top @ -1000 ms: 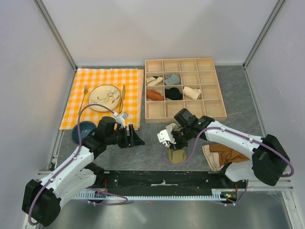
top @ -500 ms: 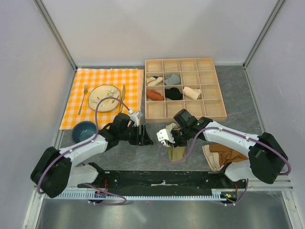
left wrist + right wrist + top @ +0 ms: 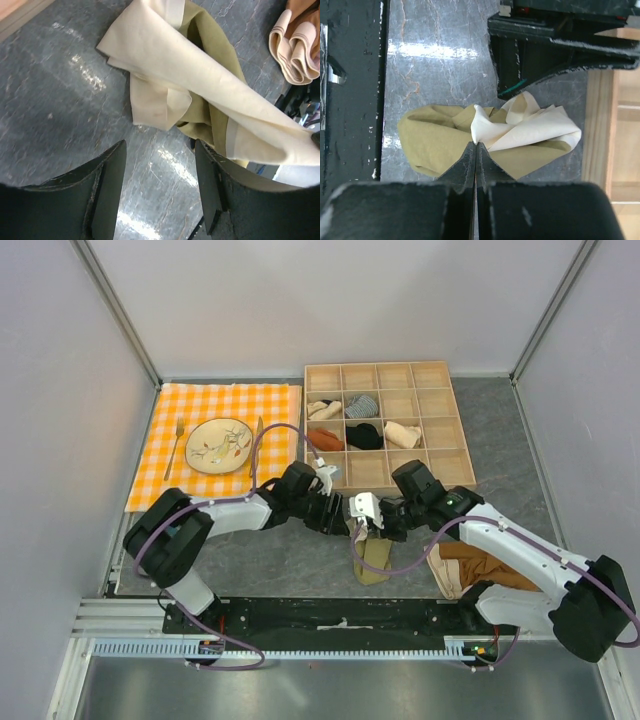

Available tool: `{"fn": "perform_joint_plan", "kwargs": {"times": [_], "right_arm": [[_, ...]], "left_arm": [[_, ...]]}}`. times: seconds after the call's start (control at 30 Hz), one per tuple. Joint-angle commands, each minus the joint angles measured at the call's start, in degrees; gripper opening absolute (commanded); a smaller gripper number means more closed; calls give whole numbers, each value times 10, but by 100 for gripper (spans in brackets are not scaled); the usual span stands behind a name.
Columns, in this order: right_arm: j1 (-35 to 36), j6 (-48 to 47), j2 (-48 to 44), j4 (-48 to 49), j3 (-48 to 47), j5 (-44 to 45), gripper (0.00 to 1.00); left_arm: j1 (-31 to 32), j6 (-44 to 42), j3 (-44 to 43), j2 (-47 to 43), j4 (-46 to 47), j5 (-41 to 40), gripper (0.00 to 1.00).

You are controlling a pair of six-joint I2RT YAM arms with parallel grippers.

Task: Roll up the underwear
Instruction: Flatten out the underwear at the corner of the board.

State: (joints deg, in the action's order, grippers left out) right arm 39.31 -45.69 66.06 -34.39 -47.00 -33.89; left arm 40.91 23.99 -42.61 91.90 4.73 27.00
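Observation:
The underwear (image 3: 436, 141) is olive-khaki with a cream band (image 3: 530, 127) and lies crumpled on the grey table, front centre (image 3: 375, 558). My right gripper (image 3: 476, 146) is shut on the cream fabric at the middle of the bundle, and the pinched part (image 3: 172, 75) is drawn up into a taut fold. It shows from above too, my right gripper (image 3: 374, 533). My left gripper (image 3: 160, 175) is open just left of the bundle, low over bare table, with nothing between its fingers (image 3: 109, 187). Seen from above, the left gripper (image 3: 345, 520) almost meets the right one.
A wooden compartment box (image 3: 389, 478) holding rolled garments stands behind the grippers. An orange checked cloth (image 3: 282, 405) with a plate (image 3: 218, 445), fork and knife lies at back left. Rust-brown and pink garments (image 3: 468, 566) lie front right, the pink one (image 3: 299, 46) close to the underwear.
My left arm has swung right, up to the underwear, its jaws narrowing a little. The right gripper has shut on the cream fabric and shifted slightly right.

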Motion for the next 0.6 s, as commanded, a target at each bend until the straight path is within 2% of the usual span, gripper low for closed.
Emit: {"fn": "perform_joint_plan", "kwargs": {"times": [0.0, 0.27, 0.37, 0.4, 0.57], "right_arm": [[-10, 24, 0, -8, 10, -21, 0], [-27, 34, 8, -12, 3, -29, 0], [-31, 32, 6, -19, 1, -30, 0], [-33, 32, 6, -22, 0, -30, 0], [-44, 15, 3, -50, -22, -25, 0]], "left_arm": [[21, -61, -51, 40, -2, -23, 63], [52, -90, -93, 79, -44, -67, 61], [58, -95, -104, 93, -63, -64, 48], [59, -93, -106, 97, -67, -57, 36], [59, -81, -113, 68, -90, -60, 3]]}}
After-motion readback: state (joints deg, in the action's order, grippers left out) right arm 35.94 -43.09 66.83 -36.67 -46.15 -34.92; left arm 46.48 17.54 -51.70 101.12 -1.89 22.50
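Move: The loose cream flap at the underwear's outer end lies about 3 cm to my left hand's right, level ahead, and 3 cm below. The end my right fingers already hold is some 7 cm to its right, 2 cm back and 3 cm higher. The olive body spreads roughly 7 cm back and 7 cm right of my left hand. From my right hand the flap is about 3 cm ahead, 5 cm left and 5 cm down. With my left fingers still open I sweep right and down onto the loose cream flap, about 3 cm each way, then close them almost shut at the bottom and pinch its hem. My right hand keeps its grip on the raised cream end, easing some 1.5 cm right and 1 cm down. ##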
